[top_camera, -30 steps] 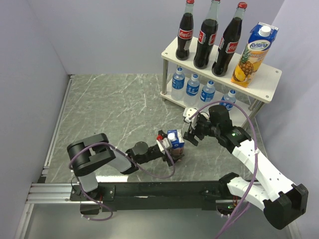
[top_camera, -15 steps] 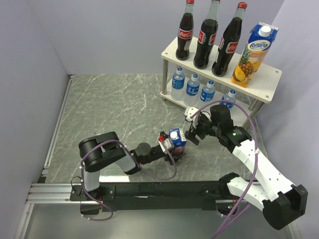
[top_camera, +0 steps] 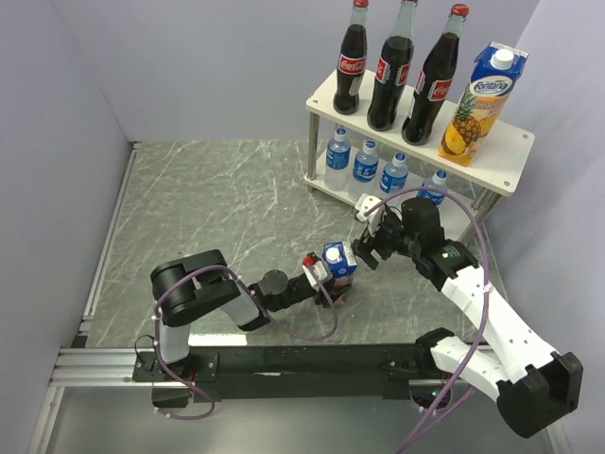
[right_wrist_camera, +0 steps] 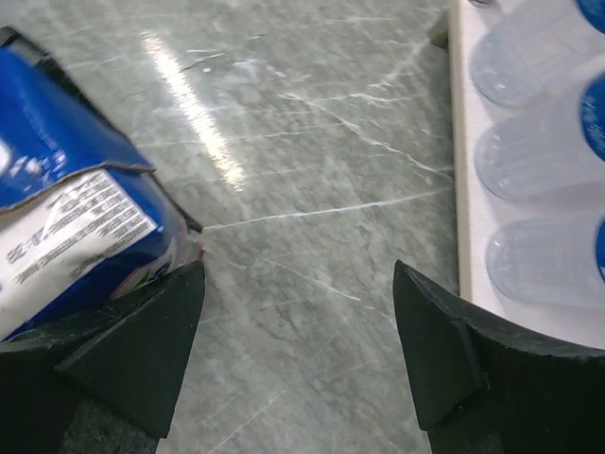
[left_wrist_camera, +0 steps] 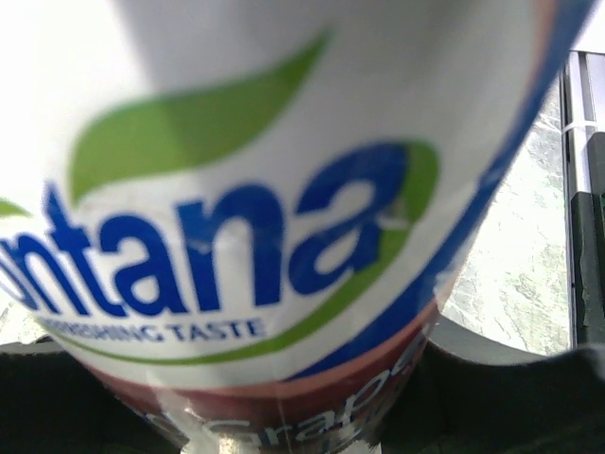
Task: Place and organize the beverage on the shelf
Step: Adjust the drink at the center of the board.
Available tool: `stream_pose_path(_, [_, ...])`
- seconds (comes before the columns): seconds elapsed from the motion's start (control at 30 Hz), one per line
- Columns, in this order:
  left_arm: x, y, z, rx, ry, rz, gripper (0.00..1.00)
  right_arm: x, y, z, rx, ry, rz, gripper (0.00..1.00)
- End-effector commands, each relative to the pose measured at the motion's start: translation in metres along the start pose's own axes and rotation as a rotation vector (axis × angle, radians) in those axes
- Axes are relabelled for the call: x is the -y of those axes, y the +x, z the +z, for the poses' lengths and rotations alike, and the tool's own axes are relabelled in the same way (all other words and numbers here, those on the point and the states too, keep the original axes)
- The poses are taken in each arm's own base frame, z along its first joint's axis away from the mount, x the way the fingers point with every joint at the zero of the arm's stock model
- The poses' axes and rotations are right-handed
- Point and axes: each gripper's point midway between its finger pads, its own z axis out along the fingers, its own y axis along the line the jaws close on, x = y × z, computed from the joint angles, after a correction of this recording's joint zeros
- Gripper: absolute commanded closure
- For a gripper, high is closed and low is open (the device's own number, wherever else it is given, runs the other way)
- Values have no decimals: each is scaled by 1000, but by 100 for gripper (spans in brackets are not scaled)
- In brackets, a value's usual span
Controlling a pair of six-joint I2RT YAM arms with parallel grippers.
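A blue-topped juice carton (top_camera: 337, 261) stands on the grey marble table with my left gripper (top_camera: 331, 284) shut on its lower part. It fills the left wrist view (left_wrist_camera: 236, 189), pressed against a dark finger (left_wrist_camera: 515, 397). My right gripper (top_camera: 365, 250) hangs open just right of it, nothing between its fingers (right_wrist_camera: 142, 340); the carton (right_wrist_camera: 66, 218) lies beside the left one. On the shelf (top_camera: 508, 157), three cola bottles (top_camera: 389, 71) and another juice carton (top_camera: 482, 104) stand on top. Several water bottles (top_camera: 364, 170) fill the lower board (right_wrist_camera: 468, 189).
Purple walls close the table at the left (top_camera: 57, 142) and behind. A metal rail (top_camera: 236, 361) runs along the near edge between the arm bases. Purple cables (top_camera: 473, 236) loop above the right arm. Open marble (top_camera: 217, 199) lies left of the shelf.
The left gripper has closed in on the carton. The right gripper has moved a little to the right. The carton shifted slightly right.
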Motion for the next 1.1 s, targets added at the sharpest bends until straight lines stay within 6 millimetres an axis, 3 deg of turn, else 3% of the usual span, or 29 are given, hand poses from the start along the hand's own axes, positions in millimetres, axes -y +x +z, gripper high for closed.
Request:
stream_pose_path(0.0, [2,-40,12,127,1,-38,85,29,-20,-9,57,146,32,13])
stream_pose_path(0.13, [3,-34,15,102,-40,-107,88,53,-25,-24,66,281,103,11])
stream_pose_path(0.2, [-10,-32,14,107,-141,-147,88,59,-26,-31,66,314,120,11])
stream_pose_path(0.33, [-20,-27,12,113,-272,-217,90,62,-27,-41,71,346,150,11])
stream_pose_path(0.37, [-29,-22,10,106,-340,-220,83,60,-28,-43,74,341,159,11])
stream_pose_path(0.43, [-23,-20,15,102,-372,-214,76,52,-32,-47,94,309,162,11])
stream_pose_path(0.47, [-23,-19,16,98,-390,-202,65,48,-34,-47,103,291,163,11])
stream_pose_path(0.57, [-19,-21,18,105,-427,-185,42,34,-35,-49,118,236,172,11])
stream_pose_path(0.63, [-16,-25,18,109,-419,-187,36,27,-35,-50,119,206,178,11])
stream_pose_path(0.73, [-11,-30,15,105,-407,-192,15,20,-29,-49,110,183,179,11])
stream_pose_path(0.77, [-9,-32,13,103,-401,-186,3,19,-28,-50,108,181,179,11])
stream_pose_path(0.87, [1,-47,8,97,-375,-177,1,13,-19,-48,88,166,182,11])
stream_pose_path(1.07, [12,-51,1,36,-327,-184,0,6,-10,-52,71,156,176,10])
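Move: The left fingers already hold the grape carton near its mid-height, so its middle is practically at that hand, about 1 cm above and 1 cm to the right. The third water bottle on the lower board stands some 25 cm ahead of it and 12 cm to the right, the second about 28 cm ahead and 7 cm right. From the open right hand the carton is roughly 4 cm back, 6 cm left and 7 cm below; the third bottle is some 21 cm ahead and 6 cm right. Keeping its pinch, the left hand slides the grape carton about 2 cm forward at nearly constant height while turning it some 20 degrees counter-clockwise, then opens wide, lets go, draws back a little over 2 cm and starts to rise, ending 3 cm up with its fingers still either side of the carton. The right hand, open and empty, clears away from the carton: first forward and about 4 cm to the right, turning clockwise, then rising about 4 cm and drawing back towards its base by as much. ##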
